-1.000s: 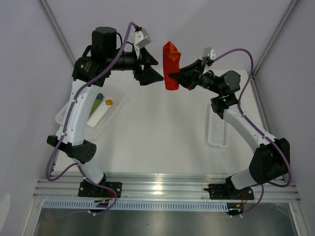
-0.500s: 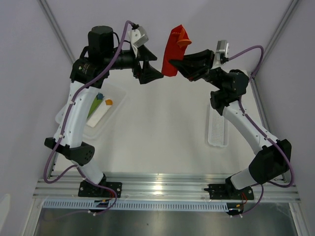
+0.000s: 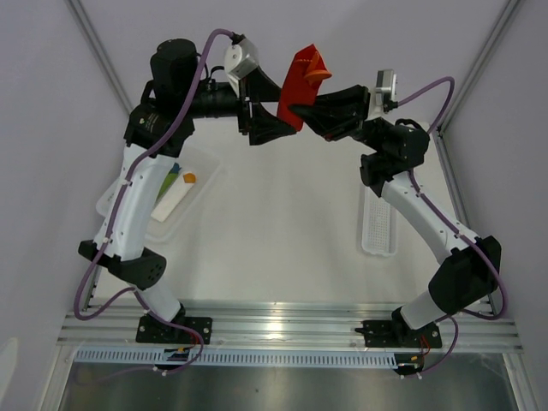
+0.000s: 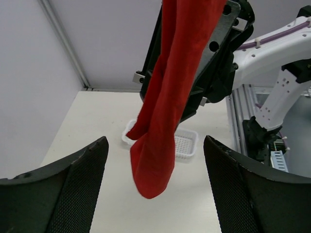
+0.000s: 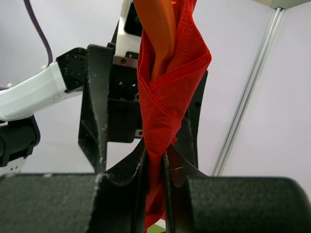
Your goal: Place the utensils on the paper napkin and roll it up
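Observation:
The paper napkin (image 3: 295, 86) is a twisted red roll held in the air at the back of the table, with my right gripper (image 3: 301, 110) shut on it. An orange utensil (image 3: 318, 68) sticks out of its upper end; in the right wrist view the utensil (image 5: 158, 29) sits inside the napkin (image 5: 165, 102) above the shut right gripper (image 5: 155, 150). My left gripper (image 3: 285, 111) faces it, open. In the left wrist view the napkin's (image 4: 160, 126) loose lower end hangs between the widely spread fingers of the left gripper (image 4: 155, 141), touching neither.
A clear tray (image 3: 201, 167) at the left holds a green bar, a white piece and small orange and blue blocks. A white perforated basket (image 3: 377, 227) lies at the right, the same basket (image 4: 187, 143) showing beyond the napkin. Frame posts rise at both back corners.
The right gripper has lifted the napkin roll up and back and tilted it. The left gripper has moved right, so its open fingers now flank the roll's lower end.

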You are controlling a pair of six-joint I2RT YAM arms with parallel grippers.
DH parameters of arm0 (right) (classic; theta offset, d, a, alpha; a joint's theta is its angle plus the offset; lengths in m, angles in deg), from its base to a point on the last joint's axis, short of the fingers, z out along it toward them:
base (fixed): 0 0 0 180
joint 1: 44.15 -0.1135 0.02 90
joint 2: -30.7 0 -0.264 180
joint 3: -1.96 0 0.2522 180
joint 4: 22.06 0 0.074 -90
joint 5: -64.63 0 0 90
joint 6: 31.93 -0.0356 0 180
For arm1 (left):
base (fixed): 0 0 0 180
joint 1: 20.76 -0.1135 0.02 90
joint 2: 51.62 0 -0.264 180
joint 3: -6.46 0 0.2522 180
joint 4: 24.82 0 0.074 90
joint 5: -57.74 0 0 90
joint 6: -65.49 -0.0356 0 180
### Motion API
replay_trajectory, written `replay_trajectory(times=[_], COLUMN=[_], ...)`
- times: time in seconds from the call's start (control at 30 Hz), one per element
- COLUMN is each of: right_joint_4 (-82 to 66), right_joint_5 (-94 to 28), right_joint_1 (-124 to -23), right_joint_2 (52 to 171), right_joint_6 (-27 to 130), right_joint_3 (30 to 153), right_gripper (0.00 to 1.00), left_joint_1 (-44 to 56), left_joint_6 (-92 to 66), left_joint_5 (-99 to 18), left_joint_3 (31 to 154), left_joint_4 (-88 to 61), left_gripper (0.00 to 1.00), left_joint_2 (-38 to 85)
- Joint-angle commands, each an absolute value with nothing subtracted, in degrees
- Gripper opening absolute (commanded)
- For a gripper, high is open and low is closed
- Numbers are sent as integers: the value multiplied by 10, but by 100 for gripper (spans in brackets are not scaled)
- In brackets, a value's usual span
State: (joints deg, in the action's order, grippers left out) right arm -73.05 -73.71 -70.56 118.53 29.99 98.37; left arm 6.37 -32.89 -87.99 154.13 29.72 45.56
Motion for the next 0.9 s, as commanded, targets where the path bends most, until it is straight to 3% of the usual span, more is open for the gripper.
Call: replay_trajectory(times=[0.0,0.23,0.37,0.43,0.5,0.7,0.87], right_joint_4=[-757,-609,-467,-435,-389,-283,-268], right_joint_5=[-694,-533,-317,-267,-202,-104,-73], right_joint_1=[-708,-716,-736,-743,-750,-757,-765], right_joint_2=[1176,1157,1155,1164,1180,1223,1218], right_joint_6=[296,365,386,379,339,273,270], right_joint_3=[1008,1046,1105,1117,1145,1214,1205], right_gripper=[0,0,0,0,0,0,0], left_joint_1=[72,56,61,77,101,174,205], left_joint_6=[-312,-352,-417,-493,-583,-807,-927], left_joint_5=[-879,-681,-599,-551,-516,-385,-416], left_joint_3=[1530,1551,1547,1535,1487,1266,1167], left_joint_4=[298,288,288,291,277,22,-97], left_gripper=[82,88,83,79,74,62,58], left_joint_2=[460,444,431,426,413,333,290])
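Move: The rolled napkin with the orange utensils stands roughly upright, already pinched near its lower end by the right hand. Its middle is about 6 cm above that hand point, 3 cm to the right and 1 cm ahead. From the open, empty left hand it is level fore-and-aft, some 6 cm right and 7 cm up. The emptied white tray lies far below the right hand, about 24 cm right, 8 cm ahead and 53 cm down. The napkin roll is carried forward about 14 cm and some 6 cm right in the right hand's unbroken pinch, rising first and sinking slightly at the end, while that hand swings clockwise from pointing left-and-up to forward-and-up. The empty left hand goes forward and somewhat down, swinging counter-clockwise and rolling over, its fingers narrowing to a little over half open. ##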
